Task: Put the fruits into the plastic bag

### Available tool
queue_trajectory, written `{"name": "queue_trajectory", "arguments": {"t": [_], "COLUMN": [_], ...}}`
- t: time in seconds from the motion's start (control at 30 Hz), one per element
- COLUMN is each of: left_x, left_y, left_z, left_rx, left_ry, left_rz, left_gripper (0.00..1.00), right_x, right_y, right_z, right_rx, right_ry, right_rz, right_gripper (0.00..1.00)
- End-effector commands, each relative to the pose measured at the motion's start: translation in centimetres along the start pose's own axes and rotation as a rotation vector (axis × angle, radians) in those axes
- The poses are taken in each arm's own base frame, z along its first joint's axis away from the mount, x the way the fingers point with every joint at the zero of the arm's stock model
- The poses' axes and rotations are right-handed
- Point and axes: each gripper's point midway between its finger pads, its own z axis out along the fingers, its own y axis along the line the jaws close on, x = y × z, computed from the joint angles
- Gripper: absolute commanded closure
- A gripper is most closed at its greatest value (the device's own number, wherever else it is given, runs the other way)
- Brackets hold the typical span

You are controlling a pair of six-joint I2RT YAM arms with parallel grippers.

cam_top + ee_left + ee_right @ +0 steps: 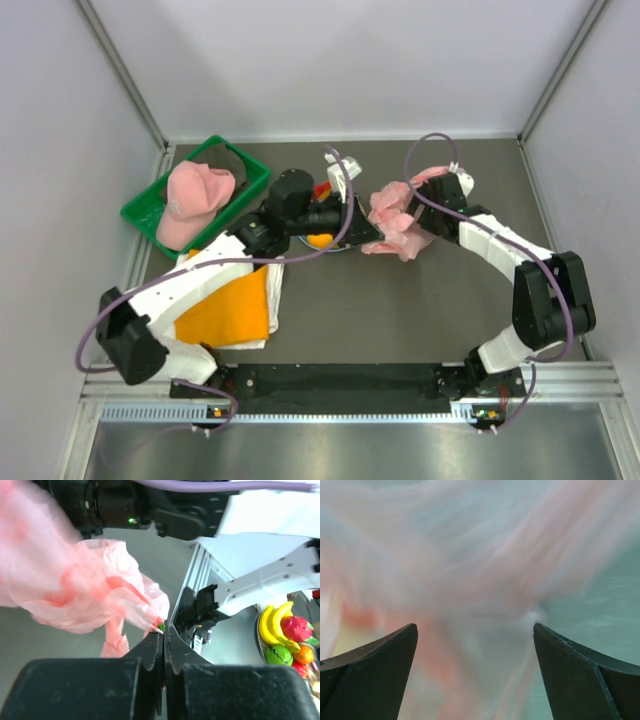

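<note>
The pink plastic bag [396,218] hangs crumpled between my two grippers over the middle of the table. My left gripper [372,228] is shut on an edge of the plastic bag [100,585], the film pinched at the left gripper's [164,626] tips. My right gripper [425,205] is at the bag's right side. In the right wrist view the right gripper [475,627] stands wide open, with the blurred plastic bag [470,570] filling the space in front of and between its fingers. The fruits [285,635] lie piled on a plate [257,635]; from above the fruits [320,240] are mostly hidden under my left arm.
A green basket [150,205] at the back left holds a pink cap [198,195]. A folded orange cloth [225,310] lies on a white cloth under the left arm. Walls close in on three sides.
</note>
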Motion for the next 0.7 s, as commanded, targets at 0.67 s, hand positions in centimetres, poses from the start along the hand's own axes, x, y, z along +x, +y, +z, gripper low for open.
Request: {"name": "queue_trajectory", "arguments": {"t": [0.67], "left_x": [3.6], "left_y": [10.0], "left_z": [-3.0], "left_rx": [-0.204], "left_ry": [0.103], "left_rz": [-0.051], "left_gripper": [1.0], "right_x": [-1.9], "right_y": [-3.4], "right_z": [-14.0], "right_rx": [-0.122], "right_ry": [-0.093], "right_rz": [-0.212], "right_gripper": [0.01]}}
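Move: The left fingers pinch one edge of the pink bag, whose bulk hangs about 8 cm ahead, 6 cm to the right and 12 cm below that hand. The fruit plate lies some 11 cm ahead of the left hand, 8 cm to its left and 25 cm lower. From the open right hand, the bag's middle is roughly 6 cm to the left, 5 cm back and slightly higher; the plate is about 20 cm left, 5 cm back and 5 cm below. The bag comes free of the wide-open right fingers as that hand shifts to its right, then draws up and back, some 15 cm in all, tilting up a little. The left keeps its pinch on the edge, jerks up about 3 cm while edging back, then sinks roughly 12 cm, swinging left and forward towards the fruit plate. ##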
